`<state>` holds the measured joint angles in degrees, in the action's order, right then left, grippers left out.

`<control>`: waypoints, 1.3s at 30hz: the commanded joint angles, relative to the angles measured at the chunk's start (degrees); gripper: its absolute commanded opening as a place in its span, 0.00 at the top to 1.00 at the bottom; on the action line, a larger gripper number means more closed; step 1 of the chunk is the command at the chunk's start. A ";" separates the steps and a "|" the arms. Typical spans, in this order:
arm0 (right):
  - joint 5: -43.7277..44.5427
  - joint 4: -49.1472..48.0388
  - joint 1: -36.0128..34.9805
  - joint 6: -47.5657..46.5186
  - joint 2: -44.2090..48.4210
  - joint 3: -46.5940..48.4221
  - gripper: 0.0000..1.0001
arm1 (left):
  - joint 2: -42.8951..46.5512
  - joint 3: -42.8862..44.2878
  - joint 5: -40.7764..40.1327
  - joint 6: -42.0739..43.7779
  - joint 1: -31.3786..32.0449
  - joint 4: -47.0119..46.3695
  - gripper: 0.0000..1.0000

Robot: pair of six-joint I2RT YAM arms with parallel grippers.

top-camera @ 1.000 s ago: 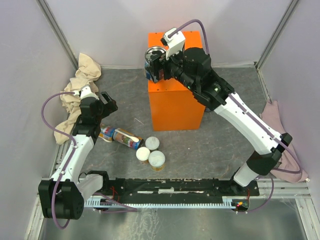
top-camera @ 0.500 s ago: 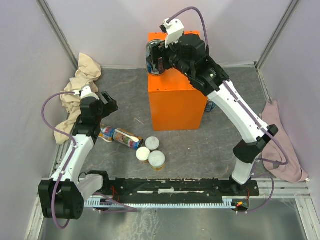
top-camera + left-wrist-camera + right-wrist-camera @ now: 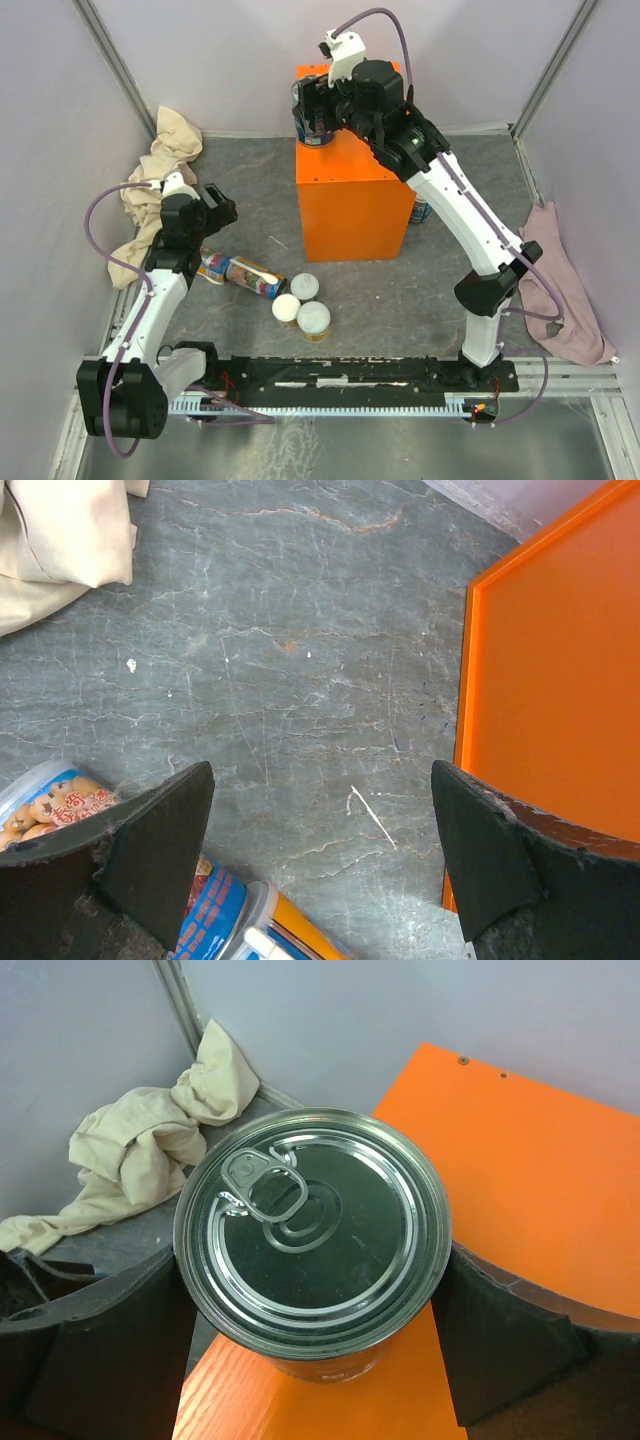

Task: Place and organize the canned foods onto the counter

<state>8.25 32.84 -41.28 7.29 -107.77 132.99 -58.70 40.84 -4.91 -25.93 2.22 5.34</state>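
My right gripper [image 3: 314, 108] is shut on a blue-labelled tin [image 3: 312, 120] with a silver pull-tab top [image 3: 312, 1225], held upright over the back left corner of the orange counter [image 3: 350, 195]. In the right wrist view the black fingers [image 3: 505, 1340] press both sides of the tin above the counter's top [image 3: 520, 1180]. My left gripper [image 3: 215, 205] is open and empty above the floor. Below it two cans lie on their sides [image 3: 240, 272], also in the left wrist view [image 3: 225, 920]. Three white-lidded cans [image 3: 303, 305] stand together. A blue can [image 3: 421, 211] stands right of the counter.
A beige cloth [image 3: 160, 170] is bunched in the left back corner. A pink cloth [image 3: 560, 290] lies against the right wall. The black rail [image 3: 350, 380] with the arm bases runs along the near edge. A white scrap [image 3: 370, 815] lies on the grey floor.
My right arm has carried the tin back along the counter's left top edge towards the rear corner. My left arm and the floor cans have not moved.
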 commanded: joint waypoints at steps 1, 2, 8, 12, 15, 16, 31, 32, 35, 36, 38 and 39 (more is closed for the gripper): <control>1.95 -8.55 1.29 0.38 -0.07 4.03 0.91 | 0.33 0.03 1.80 -1.83 -0.37 -3.59 0.05; 1.88 -8.84 1.43 0.43 -0.38 3.81 0.86 | 0.34 0.07 1.89 -1.84 -0.37 -3.59 0.05; 1.68 -10.58 2.19 0.25 -2.14 2.31 0.66 | 0.34 0.12 2.56 -2.06 -0.36 -3.67 0.05; 1.19 -12.23 3.49 0.09 -3.69 1.53 0.66 | 0.64 -0.26 3.27 -2.66 -0.39 -4.15 0.05; 0.64 -14.33 4.80 0.31 -5.01 0.83 0.66 | 0.84 -0.47 3.67 -3.09 -0.37 -4.46 0.05; 0.29 -14.90 5.18 0.41 -5.53 0.74 0.66 | 0.91 -0.56 3.83 -3.15 -0.33 -4.46 0.05; -1.84 -18.72 7.99 0.14 -16.24 8.07 0.64 | 1.76 -1.07 4.71 -3.37 -0.29 -5.29 0.05; -2.02 -18.91 8.11 0.25 -16.56 8.00 0.63 | 1.68 -1.11 4.81 -3.46 -0.29 -5.40 0.05; -2.74 -19.21 8.31 0.53 -17.44 8.09 0.60 | 1.12 -0.82 5.16 -3.53 -0.28 -5.64 0.05; -2.87 -19.10 8.27 0.61 -17.78 8.42 0.58 | 0.98 -0.65 5.17 -3.44 -0.33 -5.61 0.05; -3.00 -18.72 8.32 0.85 -18.64 9.44 0.45 | 0.79 -0.38 5.19 -3.18 -0.29 -5.55 0.05; -3.06 -18.35 8.30 1.01 -19.04 10.05 0.38 | 0.70 -0.19 5.24 -3.07 -0.36 -5.49 0.05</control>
<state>6.07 11.22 -33.36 6.13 -123.50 140.77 -58.35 39.88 -0.89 -27.68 2.22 2.81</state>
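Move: The right hand holds the large can upright over the left side of the orange box's top. Its goal, the back left part of that top, is about 13 cm straight ahead and some 6 cm lower. The middle of the box top lies roughly 5 cm ahead and 8 cm right; the blue can on the floor beside the box is about 28 cm right, 2 cm ahead and 40 cm down. From the left hand, the goal is some 20 cm ahead, 20 cm right and 20 cm up. Forward and level, the right hand carries the large can about 12 cm along the left side of the orange box's top towards its back left corner, quickest in the middle and easing off at the end. The wrist tips up some 10 degrees and rolls slightly, left side rising, while the fingers keep their hold around the can; whether its base touches the box can't be seen. ##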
